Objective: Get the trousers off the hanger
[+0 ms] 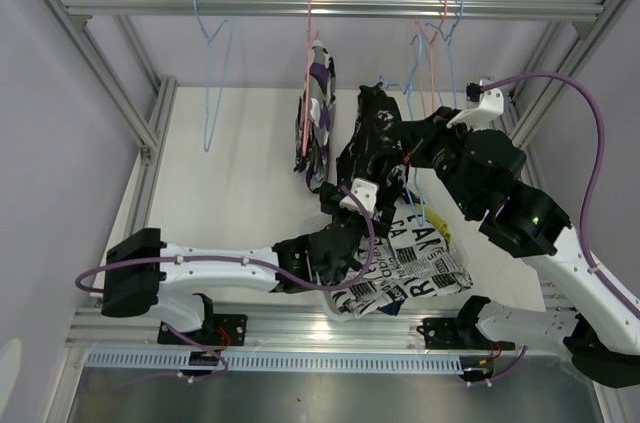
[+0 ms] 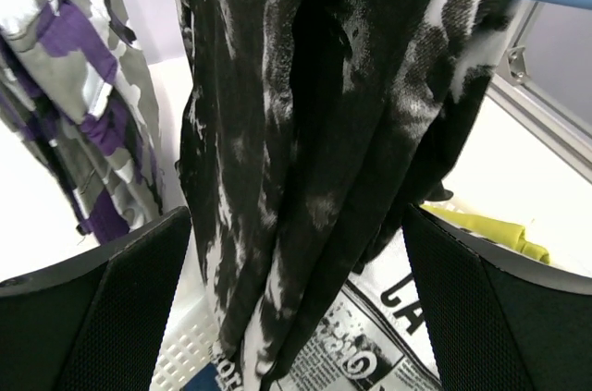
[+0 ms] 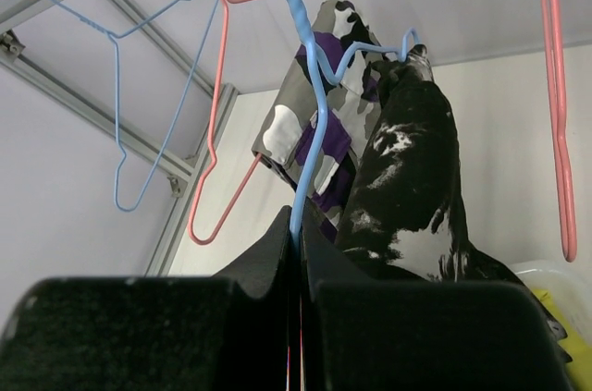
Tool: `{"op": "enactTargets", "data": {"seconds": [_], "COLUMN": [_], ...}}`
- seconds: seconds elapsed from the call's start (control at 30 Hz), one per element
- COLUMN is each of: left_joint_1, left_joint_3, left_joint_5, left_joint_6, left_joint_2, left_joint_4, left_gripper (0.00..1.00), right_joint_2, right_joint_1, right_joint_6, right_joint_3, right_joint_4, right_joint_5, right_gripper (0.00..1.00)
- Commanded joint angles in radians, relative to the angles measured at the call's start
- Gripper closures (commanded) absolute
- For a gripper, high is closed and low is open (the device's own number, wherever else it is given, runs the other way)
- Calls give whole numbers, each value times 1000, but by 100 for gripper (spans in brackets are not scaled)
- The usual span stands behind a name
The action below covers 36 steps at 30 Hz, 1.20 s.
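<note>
The black-and-white splatter trousers (image 1: 372, 143) hang over a blue hanger (image 3: 305, 86). My right gripper (image 3: 298, 229) is shut on that hanger's wire and holds it out from the rail (image 1: 330, 6). In the left wrist view the splatter trousers (image 2: 314, 132) hang between my left gripper's (image 2: 296, 317) open fingers (image 2: 102, 317), which do not pinch them. The purple-white-black trousers (image 1: 318, 128) hang on a pink hanger (image 1: 308, 53) further left. The grey-white print trousers (image 1: 420, 258) and the yellow pair (image 2: 490, 229) lie in a white basket (image 2: 180, 354) below.
A bare light-blue hanger (image 1: 212, 73) hangs at the rail's left. Several pink and blue hangers (image 1: 440, 33) hang at the right. Aluminium frame posts (image 1: 150, 143) stand along both sides of the white table (image 1: 240, 173).
</note>
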Motion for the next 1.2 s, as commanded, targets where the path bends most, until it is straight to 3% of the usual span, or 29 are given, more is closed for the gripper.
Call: {"op": "enactTargets", "data": {"seconds": [0.0, 0.47, 0.67, 0.9, 1.0, 1.03, 1.17], "left_joint_1": [25, 124, 168, 200, 203, 203, 207], "left_joint_3": [60, 117, 134, 143, 168, 172, 197], "left_joint_5": [36, 98, 151, 199, 207, 210, 222], "left_joint_6": [-42, -13, -25, -68, -62, -56, -22], "left_joint_2": [26, 84, 95, 122, 138, 141, 135], "left_joint_4": [25, 40, 38, 37, 47, 48, 35], "left_gripper": [1, 1, 18, 23, 35, 50, 83], "right_joint_2": [-36, -73, -94, -106, -109, -109, -117], "right_joint_1": [8, 8, 8, 8, 6, 8, 8], "right_joint_6": [-8, -5, 12, 23, 23, 23, 9], "right_joint_3": [9, -37, -65, -74, -79, -80, -87], "right_joint_4": [93, 86, 84, 72, 67, 61, 47], "right_joint_5": [-6, -46, -69, -98, -101, -98, -80], "right_gripper": [100, 100, 100, 100, 100, 100, 100]}}
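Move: The black trousers hang straight in front of the left hand's open fingers, their middle about 8 cm ahead, 2 cm to its right and 4 cm higher. The blue hanger they hang on, held by the right hand, is roughly 7 cm ahead, 8 cm right and 8 cm up from the left hand; the camouflage trousers hang 14 cm ahead, 10 cm left, 5 cm up. From the right hand, the black trousers are some 10 cm ahead, 3 cm left and 6 cm lower. Black cloth ends up pinched between the left fingers: the open hand pushes forward about 6 cm at nearly level height into the hanging trousers, easing to the right towards the end as the fingers close most of the way. The right hand keeps its shut grip on the blue hanger, sinking and drawing back about 2 cm each. ##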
